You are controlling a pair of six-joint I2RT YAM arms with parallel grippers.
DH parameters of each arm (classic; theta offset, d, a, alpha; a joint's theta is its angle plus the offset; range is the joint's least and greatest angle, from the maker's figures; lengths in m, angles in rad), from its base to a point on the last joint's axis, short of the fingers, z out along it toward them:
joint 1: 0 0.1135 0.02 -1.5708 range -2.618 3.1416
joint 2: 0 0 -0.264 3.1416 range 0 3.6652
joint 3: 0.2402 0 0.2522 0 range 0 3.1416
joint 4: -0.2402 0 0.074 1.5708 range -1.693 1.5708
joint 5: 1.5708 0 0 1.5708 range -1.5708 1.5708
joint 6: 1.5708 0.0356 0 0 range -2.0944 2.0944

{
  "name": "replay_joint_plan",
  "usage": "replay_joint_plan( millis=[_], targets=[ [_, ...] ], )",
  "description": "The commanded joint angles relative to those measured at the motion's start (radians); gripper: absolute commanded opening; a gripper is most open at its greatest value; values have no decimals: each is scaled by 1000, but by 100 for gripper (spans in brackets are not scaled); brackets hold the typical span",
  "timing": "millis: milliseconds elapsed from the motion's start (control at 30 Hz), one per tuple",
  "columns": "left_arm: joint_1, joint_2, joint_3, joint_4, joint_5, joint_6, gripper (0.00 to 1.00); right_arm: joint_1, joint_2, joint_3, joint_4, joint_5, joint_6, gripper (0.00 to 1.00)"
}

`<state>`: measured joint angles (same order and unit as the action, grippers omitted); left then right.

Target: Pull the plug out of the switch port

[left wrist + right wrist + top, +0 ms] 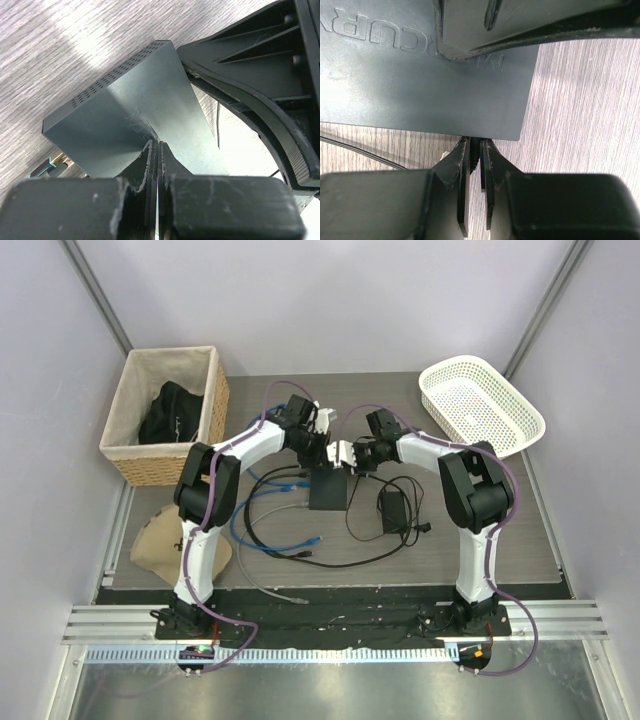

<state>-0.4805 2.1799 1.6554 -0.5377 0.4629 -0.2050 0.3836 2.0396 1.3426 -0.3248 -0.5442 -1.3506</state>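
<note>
The switch point(328, 496) is a flat black box lying at mid-table. My left gripper point(324, 447) is shut with nothing in it, and its tips point(157, 144) press down on the box's top point(125, 107). My right gripper point(347, 454) sits at the box's far right corner. In the right wrist view it point(480, 143) is shut on a small black plug point(474, 150) that juts from the edge of the switch point(420, 85). That edge hides the switch port holding the plug. A teal plug point(49, 163) shows on another edge.
A black power brick point(392, 508) with thin cords lies right of the switch. Blue and grey cables point(268, 532) loop to its left. A wicker basket point(165, 418) stands back left, a white basket point(482, 405) back right, and a tan cloth point(160, 540) at the left.
</note>
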Motion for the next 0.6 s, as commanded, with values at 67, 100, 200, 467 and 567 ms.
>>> replay_joint_plan(
  millis=[67,100,200,467,567],
  targets=[
    [33,119,-94,-217,-280,84,0,-12,22,-27,-215,245,79,2],
    [31,118,-95,-217,-282,84,0,-3,18,-25,-220,245,114,1],
    [31,118,-95,-217,-280,84,0,-3,16,-2,-272,221,210,1],
    [31,119,-94,-217,-276,84,0,-84,5,-6,-462,185,177,1],
    [29,118,-95,-219,-276,85,0,-113,-2,-16,-454,193,162,1]
  ],
)
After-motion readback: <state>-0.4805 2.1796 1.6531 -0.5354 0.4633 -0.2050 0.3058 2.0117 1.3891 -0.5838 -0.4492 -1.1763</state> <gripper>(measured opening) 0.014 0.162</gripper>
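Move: The right hand holds the power plug at the switch's right side. The port is about 1 cm to its left, level with it, and the middle of the switch is some 6 cm left and 4 cm back. A loose black cable plug lies about 4 cm right and 1 cm back, and the power adapter some 13 cm right and 11 cm back. From the left hand, on top of the switch, the port is roughly 4 cm right, 2 cm ahead and 2 cm lower. Still pinching the power plug, the right hand first twists it almost on the spot, then pulls it to the right out of the switch's side, about 6 cm and some 2 cm back, turning clockwise roughly 15 degrees and rolling. The left hand stays put, its shut fingertips resting on top of the switch to hold it. ##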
